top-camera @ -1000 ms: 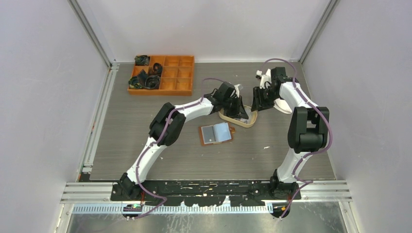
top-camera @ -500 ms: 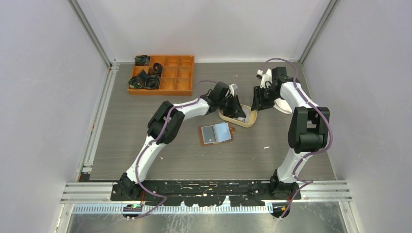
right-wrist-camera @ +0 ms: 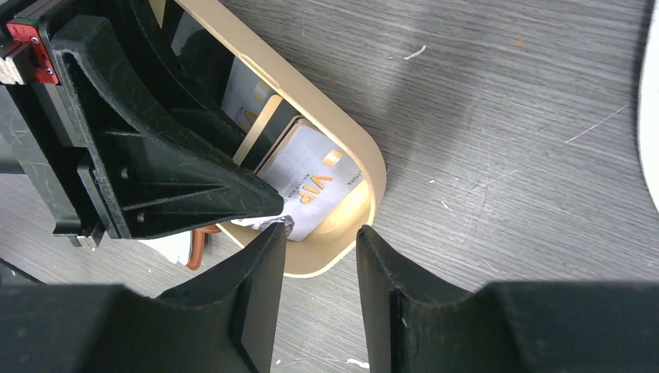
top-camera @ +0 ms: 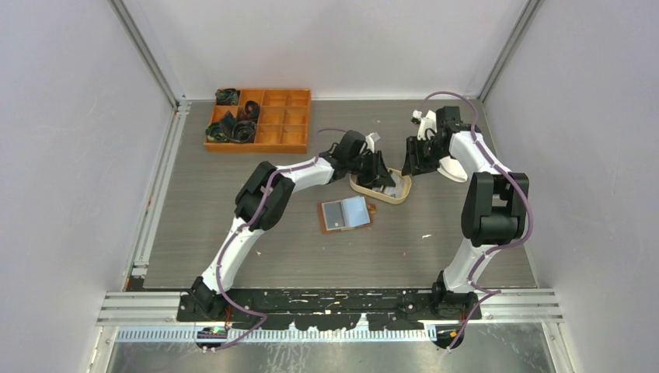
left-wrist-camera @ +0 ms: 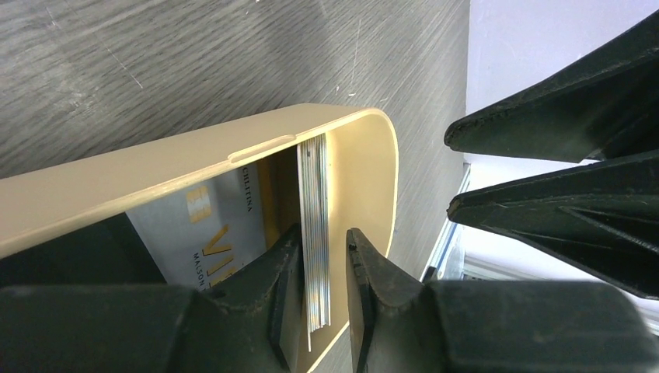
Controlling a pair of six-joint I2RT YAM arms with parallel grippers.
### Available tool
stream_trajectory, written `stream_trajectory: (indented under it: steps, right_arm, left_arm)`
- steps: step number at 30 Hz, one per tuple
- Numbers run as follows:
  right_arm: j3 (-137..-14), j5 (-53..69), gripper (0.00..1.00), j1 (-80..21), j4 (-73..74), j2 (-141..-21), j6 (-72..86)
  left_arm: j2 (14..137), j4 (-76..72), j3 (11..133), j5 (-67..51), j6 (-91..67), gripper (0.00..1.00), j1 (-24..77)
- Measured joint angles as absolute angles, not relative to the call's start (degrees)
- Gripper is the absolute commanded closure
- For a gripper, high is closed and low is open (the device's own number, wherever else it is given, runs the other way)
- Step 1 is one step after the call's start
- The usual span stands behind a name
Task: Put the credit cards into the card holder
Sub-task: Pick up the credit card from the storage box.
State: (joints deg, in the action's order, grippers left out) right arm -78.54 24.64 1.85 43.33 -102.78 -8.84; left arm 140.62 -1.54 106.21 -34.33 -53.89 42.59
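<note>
The card holder (top-camera: 346, 212) lies open on the table, brown, with a grey and a light-blue card on its inner faces. More credit cards (right-wrist-camera: 311, 183) sit in the oval tan tray (top-camera: 396, 200). My left gripper (top-camera: 381, 177) reaches down into the tray. In the left wrist view, the left gripper (left-wrist-camera: 325, 233) has its jaws parted around an edge-on stack of cards (left-wrist-camera: 315, 194). The stack rests against one finger, with a gap to the other. My right gripper (right-wrist-camera: 324, 229) hangs open and empty just beyond the tray's rounded end (right-wrist-camera: 373, 167).
An orange compartment box (top-camera: 259, 119) with black items in its left cells stands at the back left. The two grippers are very close together over the tray. White enclosure walls ring the table.
The left gripper's jaws have parted from the card stack, and the arm has shifted slightly back over the tray. The right arm has stayed still.
</note>
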Motion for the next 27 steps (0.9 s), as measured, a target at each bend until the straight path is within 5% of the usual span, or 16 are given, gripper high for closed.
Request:
stream_trajectory:
  steps: [10, 18, 27]
  right_arm:
    - [-78.54, 24.8, 0.56, 1.96, 43.33, -102.76, -8.84]
    - [-78.54, 25.1, 0.56, 1.96, 43.33, -102.76, -8.84]
    - [-78.43, 25.76, 0.56, 1.96, 43.2, -102.52, -8.86]
  left_arm:
    - [138.61, -1.5, 103.26, -34.24, -53.56, 0.77, 41.3]
    - [138.3, -1.23, 102.63, -33.67, -52.9, 0.96, 40.1]
    - [134.67, 1.61, 100.05, -28.93, -48.16, 1.0, 39.99]
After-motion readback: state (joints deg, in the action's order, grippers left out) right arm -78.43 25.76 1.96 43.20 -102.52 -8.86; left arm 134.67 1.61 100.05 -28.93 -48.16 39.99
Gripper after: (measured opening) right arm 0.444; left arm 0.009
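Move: The orange card stands in the storage box about 3 cm left of the left hand, 1 cm ahead and 3 cm below. The stack of white VIP cards lies roughly 2 cm to that hand's right, level fore and aft and 3 cm lower; the open card holder lies some 12 cm left and 8 cm back, about 6 cm down. From the right hand, the orange card is about 9 cm left, 2 cm back and 6 cm below. The orange card gets pinched near its upper part as the left hand, its fingers pointing right and down into the storage box, draws about 4 cm left and 2 cm forward. The first half of this goes with the fingers slightly open; they then shut on the card, and the hand carries on leftward, away from the white stack, with a slight tilt of the wrist. ##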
